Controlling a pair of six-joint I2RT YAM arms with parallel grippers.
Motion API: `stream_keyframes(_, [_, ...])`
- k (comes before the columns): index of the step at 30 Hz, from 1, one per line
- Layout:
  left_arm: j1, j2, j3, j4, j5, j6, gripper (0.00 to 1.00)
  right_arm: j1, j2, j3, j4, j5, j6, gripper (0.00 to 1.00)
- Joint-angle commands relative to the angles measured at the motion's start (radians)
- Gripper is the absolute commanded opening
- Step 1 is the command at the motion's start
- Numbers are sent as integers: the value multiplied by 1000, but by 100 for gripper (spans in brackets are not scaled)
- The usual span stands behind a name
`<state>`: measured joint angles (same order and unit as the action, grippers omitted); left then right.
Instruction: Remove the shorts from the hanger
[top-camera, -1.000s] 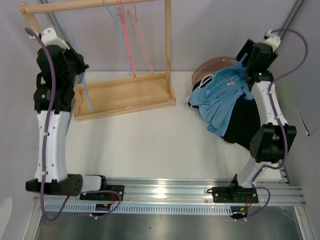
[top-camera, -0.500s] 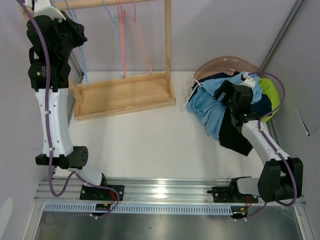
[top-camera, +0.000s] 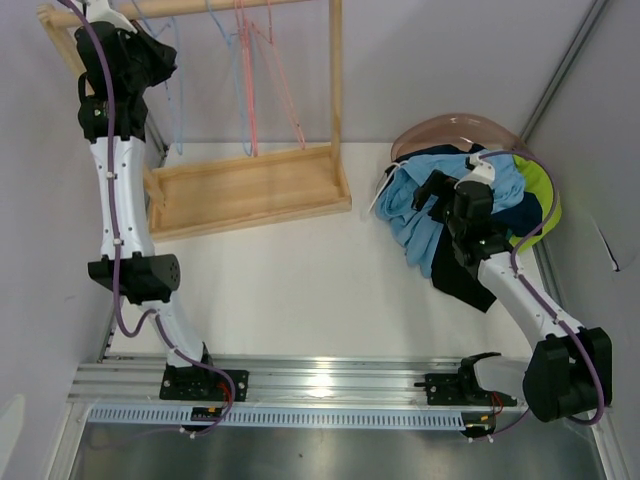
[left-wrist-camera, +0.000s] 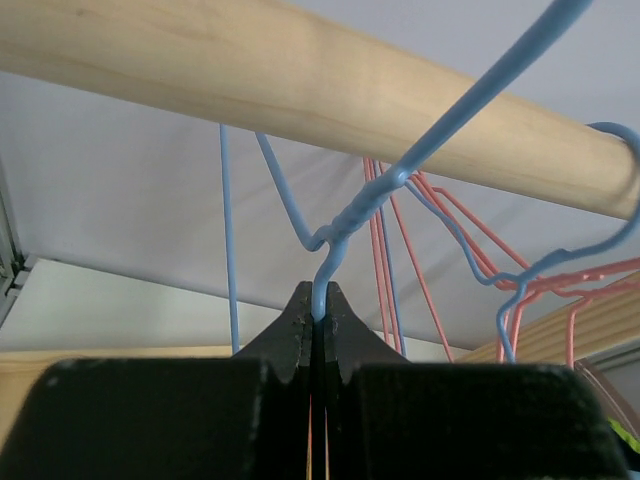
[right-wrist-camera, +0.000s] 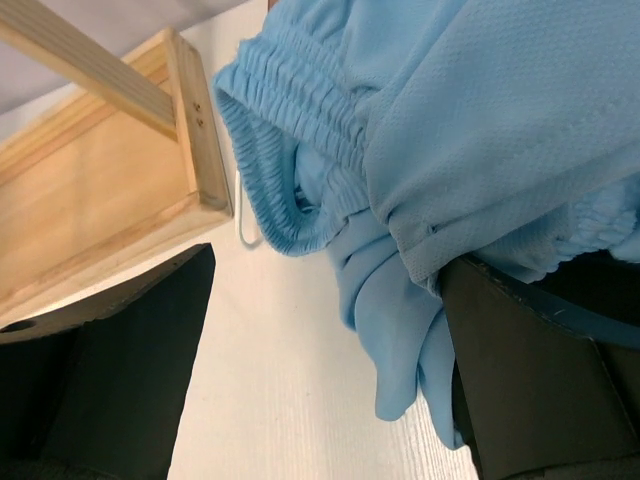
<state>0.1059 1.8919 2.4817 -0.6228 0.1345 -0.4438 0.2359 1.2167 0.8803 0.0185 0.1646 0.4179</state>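
My left gripper (left-wrist-camera: 318, 303) is shut on the stem of a bare blue wire hanger (left-wrist-camera: 365, 205), whose hook reaches up over the wooden rod (left-wrist-camera: 300, 90). From above, that gripper (top-camera: 158, 52) sits high at the rack's left end. The shorts lie heaped at the right: light blue (top-camera: 408, 208) on top, black (top-camera: 462, 275) below, lime green (top-camera: 540, 190) behind. My right gripper (top-camera: 430, 192) hovers over the heap's left side. Its jaws (right-wrist-camera: 320, 390) stand open, the light blue shorts (right-wrist-camera: 450, 130) draping against the right finger (right-wrist-camera: 530, 390), bare table between.
Pink hangers (left-wrist-camera: 400, 250) and another blue hanger (left-wrist-camera: 490, 280) hang from the same rod. The rack's wooden base tray (top-camera: 250, 190) and upright post (top-camera: 336, 70) stand left of the heap. A translucent pink tub (top-camera: 450, 128) sits behind the shorts. A white drawstring (right-wrist-camera: 243, 235) dangles near the tray corner.
My left arm has moved back to the rod with the blue hanger. My right arm has swung down and left over the heap, its jaws opened wide, leaving the light blue shorts on the heap.
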Motion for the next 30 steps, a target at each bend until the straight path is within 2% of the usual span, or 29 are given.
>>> stream_keyframes(1, [23,-17,51,75,71,-53,0,25,-17,-18,15,21,4,100])
stream_keyframes(5, [25,-40,2,52,73,-50,0,45,-16,-26,21,32,9,99])
stream_keyframes(11, [23,-123,-177,52,70,-41,0,75,-22,-24,11,50,15,99])
stream_keyframes(14, [21,-142,-220,46,83,-24,0,89,-43,-33,-2,56,16,99])
stream_keyframes(22, [21,-165,-224,11,102,-15,0,115,-135,-53,-69,85,19,100])
stream_keyframes(23, [21,-168,-227,5,109,-16,3,117,-143,-50,-75,88,19,99])
stream_keyframes(24, [21,-175,-227,2,116,-16,15,121,-152,-50,-86,90,19,99])
stream_keyframes(26, [21,-203,-240,-9,126,-16,30,128,-175,-44,-100,98,19,99])
stream_keyframes(27, [20,-214,-254,-11,134,-12,50,131,-181,-38,-112,102,16,99])
stream_keyframes(28, [20,-227,-271,-14,139,-3,60,140,-196,-34,-120,108,15,99])
stream_keyframes(29, [21,-255,-292,-26,136,2,79,144,-206,-29,-126,110,9,99])
stream_keyframes(30, [20,-273,-303,-31,134,5,85,149,-216,-24,-133,110,2,99])
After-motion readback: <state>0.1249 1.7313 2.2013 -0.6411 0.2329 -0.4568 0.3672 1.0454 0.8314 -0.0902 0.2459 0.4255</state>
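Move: The left hand holds the blue hanger with the wooden rod about 5 cm ahead of it and 5 cm above. Farther along that rod, some 5 cm ahead and 8 cm lower, hang the other blue hanger, roughly 9 cm to its right, and the pink hangers, about 14 cm to its right. The light-blue shorts lie around 3 cm ahead of the right hand, 6 cm right and 8 cm below. Downward goes the left hand, some 4.5 cm with the fingers tipping slightly down, lowering the blue hanger against the rod; there it opens wide, lets the wire go and starts back about 2–3 cm. The empty, open right hand first slides left, then draws back and rises a little, leaving the light-blue shorts by about 5 cm in all. ##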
